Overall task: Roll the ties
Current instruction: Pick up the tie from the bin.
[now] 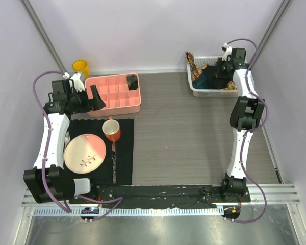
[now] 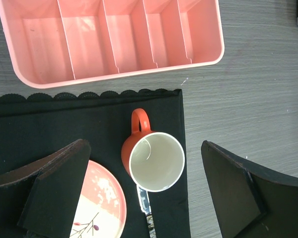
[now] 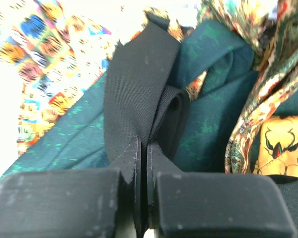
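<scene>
Several ties lie heaped in a white basket [image 1: 198,90] at the back right. In the right wrist view a plain black tie [image 3: 139,89] lies over a dark teal tie [image 3: 213,104], with orange-yellow patterned ties [image 3: 44,44] around them. My right gripper [image 3: 143,144] is shut on a fold of the black tie, down in the basket [image 1: 220,69]. My left gripper [image 2: 144,198] is open and empty, hovering behind and to the left of an orange mug [image 2: 156,158].
A pink divided tray [image 1: 115,94] holds one dark rolled item [image 1: 132,81]. A black mat [image 1: 125,153] bears a pink plate [image 1: 85,152], the orange mug [image 1: 111,130] and cutlery. A yellow cup [image 1: 80,67] stands by the back wall.
</scene>
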`<state>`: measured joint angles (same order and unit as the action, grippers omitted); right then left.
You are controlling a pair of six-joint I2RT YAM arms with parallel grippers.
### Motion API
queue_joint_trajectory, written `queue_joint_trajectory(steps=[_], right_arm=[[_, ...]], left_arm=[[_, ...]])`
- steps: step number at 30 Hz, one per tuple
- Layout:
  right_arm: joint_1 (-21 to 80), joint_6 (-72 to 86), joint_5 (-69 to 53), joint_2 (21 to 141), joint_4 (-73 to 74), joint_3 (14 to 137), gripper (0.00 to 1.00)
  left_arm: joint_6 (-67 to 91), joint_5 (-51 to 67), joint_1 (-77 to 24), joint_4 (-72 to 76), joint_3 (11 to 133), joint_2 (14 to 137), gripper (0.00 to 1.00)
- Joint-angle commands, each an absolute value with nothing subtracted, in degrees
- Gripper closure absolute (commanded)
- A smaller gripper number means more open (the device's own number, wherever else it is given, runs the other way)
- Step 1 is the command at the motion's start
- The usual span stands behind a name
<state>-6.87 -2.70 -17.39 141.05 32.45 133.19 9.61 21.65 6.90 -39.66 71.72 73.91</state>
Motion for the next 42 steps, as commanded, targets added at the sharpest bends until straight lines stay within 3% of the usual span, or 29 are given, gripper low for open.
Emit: queue_joint_trajectory(steps=[1,20,31,34,37,42], right_arm=[[-7.6,-2.8,-20.3,133.3,31.1,137.4,0.99],[-11.0,8.3,-29.8,111.5,26.8,136.1,0.99],[-4.8,22.1,-36.9,96.6,22.5,131.5,0.99],[-2.7,26.5,-40.4,92.5,21.8,126.7,0.99],[-1.8,27.0,-44.5,87.6,22.8,114.4,0.99],[-2.3,11.1,-44.7,79.6,35.7,94.7,0.99]], left_arm=[[9.1,22.7,7.2,-37.7,73.0,73.6,0.0],[9.3,24.6,7.2,-37.9,74.1,70.7,0.0],[8.6,28.2,7.2,-38.2,75.9,70.0,0.0],[8.4,29.2,7.2,-38.3,76.5,69.8,0.0],[5.5,33.4,7.2,-40.2,77.3,69.9,0.0],[-2.5,42.9,7.2,-44.3,77.0,70.0,0.0]])
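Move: I already have the black tie pinched in my right fingers, inside the white bin, whose middle is about 2 cm back and 2 cm left, just below. The green tie lies roughly 11 cm left and 4 cm back, a gold patterned one 7 cm right and 6 cm back. The open table it goes out to is some 23 cm left and 22 cm back. From my left hand, the black tie is about 60 cm right and 30 cm ahead. My right hand keeps its pinch and pulls the black tie steeply up out of the bin, over 40 cm high. It then swings back and left as it climbs, about 25 cm back and 15 cm left, easing down a little at the end while my fingers tip up some 30 degrees and turn counter-clockwise. My left hand, empty and open, rises slightly and drifts right. ##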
